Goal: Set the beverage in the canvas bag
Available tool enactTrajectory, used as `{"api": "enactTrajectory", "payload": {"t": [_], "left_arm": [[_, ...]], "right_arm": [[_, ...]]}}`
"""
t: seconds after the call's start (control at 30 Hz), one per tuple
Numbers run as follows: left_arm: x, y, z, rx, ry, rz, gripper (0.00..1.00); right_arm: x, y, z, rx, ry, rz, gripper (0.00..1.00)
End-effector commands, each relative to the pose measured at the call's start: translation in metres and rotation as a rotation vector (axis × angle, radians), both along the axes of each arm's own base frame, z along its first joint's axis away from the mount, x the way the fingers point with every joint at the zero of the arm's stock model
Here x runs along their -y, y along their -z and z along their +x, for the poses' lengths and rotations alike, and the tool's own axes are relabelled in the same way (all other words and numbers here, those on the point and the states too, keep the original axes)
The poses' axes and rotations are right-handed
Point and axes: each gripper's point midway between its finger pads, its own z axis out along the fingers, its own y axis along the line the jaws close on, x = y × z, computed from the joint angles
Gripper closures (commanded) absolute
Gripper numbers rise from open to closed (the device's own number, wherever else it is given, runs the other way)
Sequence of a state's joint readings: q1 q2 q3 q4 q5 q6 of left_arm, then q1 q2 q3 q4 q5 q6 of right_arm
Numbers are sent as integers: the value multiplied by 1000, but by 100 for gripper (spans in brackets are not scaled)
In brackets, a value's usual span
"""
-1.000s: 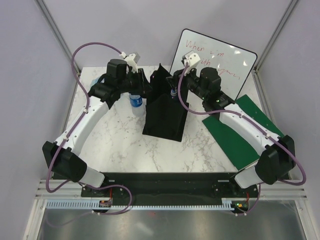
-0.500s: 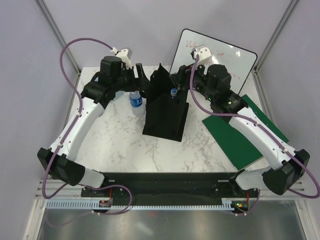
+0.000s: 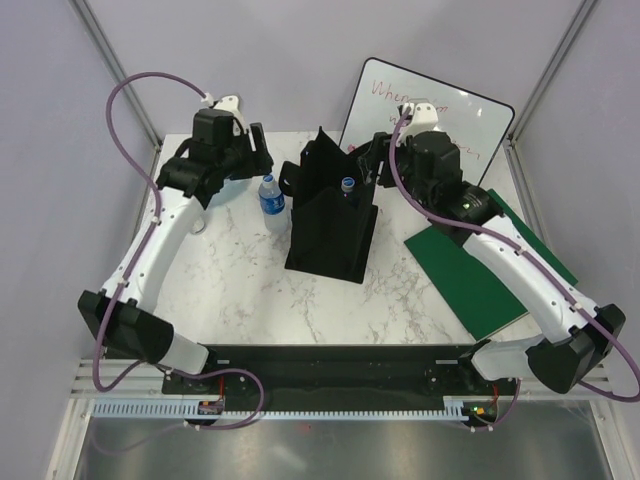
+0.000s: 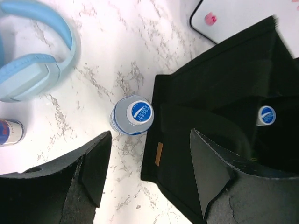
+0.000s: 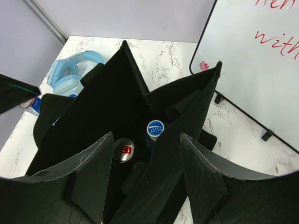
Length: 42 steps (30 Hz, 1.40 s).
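The black canvas bag [image 3: 325, 225] stands open in the middle of the table. A bottle with a blue-and-white cap [image 3: 347, 185] stands inside it, also seen in the right wrist view [image 5: 155, 128] beside a silver can top [image 5: 123, 149]. A second bottle [image 3: 272, 197] stands on the table just left of the bag, below my left gripper [image 4: 150, 138]. The left gripper [image 3: 258, 150] is open and empty, left of the bag [image 4: 219, 93]. My right gripper [image 3: 372, 158] is open and empty, above the bag's right rim [image 5: 147, 137].
Light blue headphones [image 4: 32, 60] and a small can [image 4: 9, 131] lie on the table left of the loose bottle. A whiteboard [image 3: 430, 115] leans at the back right. A green board [image 3: 480, 265] lies right of the bag.
The right gripper has drawn back to the right from over the bag, leaving the bottle inside. The left gripper has moved left, away from the bag's left edge.
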<state>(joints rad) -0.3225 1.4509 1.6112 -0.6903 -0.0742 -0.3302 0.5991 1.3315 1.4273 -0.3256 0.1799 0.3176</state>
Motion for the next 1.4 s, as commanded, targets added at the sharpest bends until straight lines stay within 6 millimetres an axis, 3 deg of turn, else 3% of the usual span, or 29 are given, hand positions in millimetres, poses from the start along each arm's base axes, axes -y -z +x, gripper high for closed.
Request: {"api": "enactTrajectory", "payload": {"t": [0.0, 0.33, 0.57, 0.9, 1.07, 1.2, 1.37], "left_arm": [[6, 27, 16, -58, 25, 43, 26], [20, 67, 37, -138, 47, 48, 26], [17, 85, 41, -161, 37, 81, 26], [17, 95, 51, -171, 27, 102, 30], [18, 98, 46, -179, 19, 103, 32], [21, 103, 46, -189, 30, 109, 36], [18, 105, 46, -195, 17, 131, 61]], "right_arm": [[-1, -6, 5, -42, 44, 44, 35], [-14, 40, 14, -150, 28, -3, 48], [-3, 67, 13, -207, 71, -68, 56], [6, 74, 5, -232, 81, -101, 80], [10, 72, 3, -219, 83, -116, 85], [9, 74, 3, -221, 79, -119, 85], [9, 70, 2, -212, 76, -113, 85]]}}
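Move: The standing beverage bottle's middle is about 4 cm ahead of the left hand, 2 cm right and 19 cm below; the canvas bag is centred 12 cm right of the bottle, roughly level with it. Headphones lie 14 cm left of the bottle and 7 cm farther out. The bag's right rim is 1 cm ahead of the right hand, 8 cm below; the bottle to fetch stands 19 cm to this hand's left, 6 cm ahead. Closing in around the bottle's cap, the open left fingers straddle it after the hand sinks about 11 cm, reaches 4 cm forward and tips further down. The right hand drops some 7 cm onto the bag's right rim, nosing down a little, and its fingers shut, pinching the fabric there. ##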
